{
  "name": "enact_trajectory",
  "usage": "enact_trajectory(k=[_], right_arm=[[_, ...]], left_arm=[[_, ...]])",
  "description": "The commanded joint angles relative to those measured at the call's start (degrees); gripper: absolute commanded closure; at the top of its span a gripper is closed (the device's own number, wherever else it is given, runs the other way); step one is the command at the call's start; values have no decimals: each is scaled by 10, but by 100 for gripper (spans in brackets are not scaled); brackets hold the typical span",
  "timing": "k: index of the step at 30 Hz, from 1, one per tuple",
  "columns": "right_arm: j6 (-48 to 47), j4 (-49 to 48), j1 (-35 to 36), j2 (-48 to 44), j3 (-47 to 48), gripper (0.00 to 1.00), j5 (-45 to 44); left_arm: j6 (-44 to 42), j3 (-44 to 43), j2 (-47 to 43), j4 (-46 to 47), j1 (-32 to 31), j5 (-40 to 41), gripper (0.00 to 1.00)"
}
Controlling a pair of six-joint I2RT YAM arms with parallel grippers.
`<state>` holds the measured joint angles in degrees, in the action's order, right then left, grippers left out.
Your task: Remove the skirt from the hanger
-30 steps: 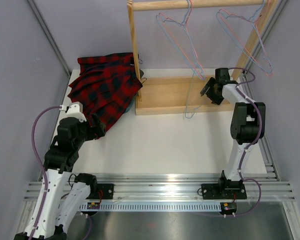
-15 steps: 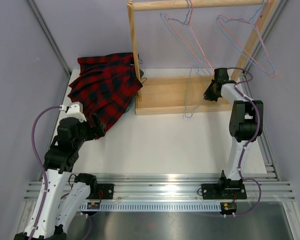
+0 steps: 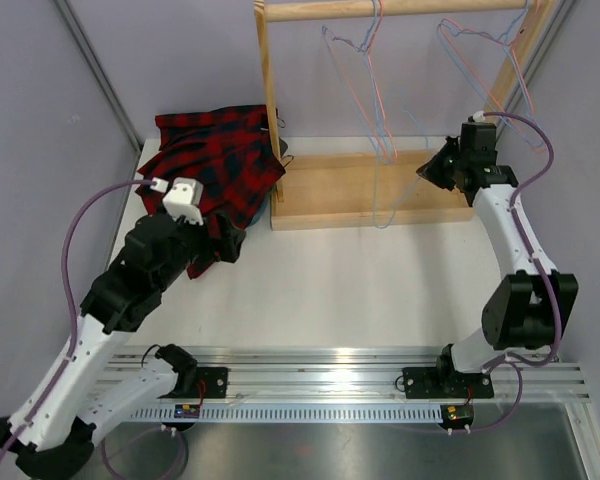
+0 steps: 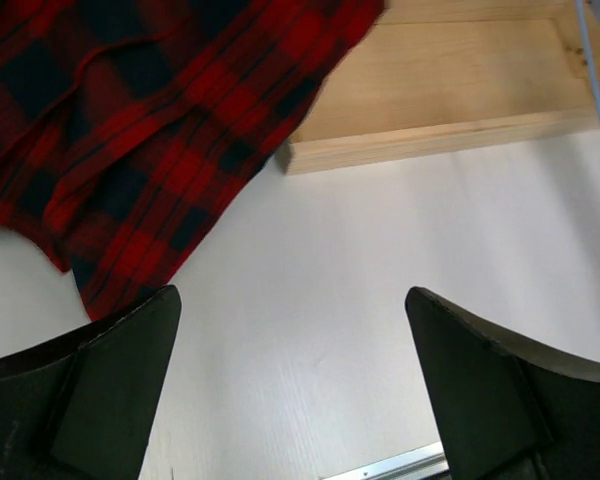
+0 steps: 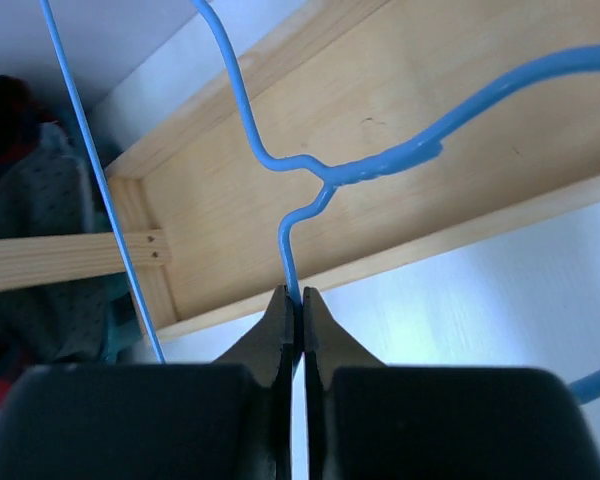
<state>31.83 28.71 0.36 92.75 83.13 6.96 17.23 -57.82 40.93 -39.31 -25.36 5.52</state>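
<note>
The red and black plaid skirt [image 3: 212, 165] lies crumpled on the table at the back left, against the wooden rack's post [image 3: 270, 100]. Its hem fills the upper left of the left wrist view [image 4: 130, 130]. My left gripper [image 3: 223, 243] hovers at the skirt's near edge, open, with only bare table between its fingers [image 4: 292, 300]. My right gripper [image 3: 438, 170] is over the rack's base, shut on the thin wire of a bare blue hanger [image 5: 380, 160], just below its twisted neck [image 5: 298, 298].
Four more wire hangers [image 3: 365, 60] [image 3: 490, 50] dangle from the rack's top rail [image 3: 400, 8]. The rack's wooden base [image 3: 350, 190] lies across the back of the table. A dark cloth [image 5: 40, 250] sits by the post. Grey walls close in both sides.
My right gripper has shut on the blue hanger wire and risen with it. My left arm has lifted and moved forward beside the skirt's near edge, still open.
</note>
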Motion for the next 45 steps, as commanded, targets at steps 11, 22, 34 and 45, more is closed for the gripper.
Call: enact_trajectory(k=[11, 22, 34, 45], right_arm=[[26, 77, 20, -227, -129, 100, 43], [38, 161, 21, -366, -148, 100, 90], [44, 222, 22, -421, -114, 100, 131], [53, 266, 22, -435, -50, 100, 184]], left_arm=[[-150, -207, 274, 217, -489, 267, 1], [-186, -298, 471, 288, -526, 215, 1], [-155, -299, 528, 322, -529, 163, 13], [-144, -285, 532, 328, -529, 142, 100]])
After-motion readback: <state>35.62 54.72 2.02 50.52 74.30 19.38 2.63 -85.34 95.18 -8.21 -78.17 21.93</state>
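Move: The hook of the blue hanger, whose neck is already pinched in the right gripper, lies some 41 cm to the left gripper's right, about 17 cm ahead and 10 cm lower. The plaid skirt is about 24 cm ahead of the left gripper, 4 cm to its left and 16 cm below. For the right gripper, the left gripper it must meet is some 42 cm left, 19 cm back and 7 cm higher; the wooden tray's middle is 12 cm ahead, 11 cm left and 17 cm below. Sweep the open left gripper about 38 cm right and slightly back, rising over a low arc and sinking again, turning it some 40 degrees clockwise, then close its fingers on the hanger's hook just below the right gripper. Meanwhile draw the right gripper back about 22 cm and up some 11, away from the tray, keeping its pinch on the neck. ##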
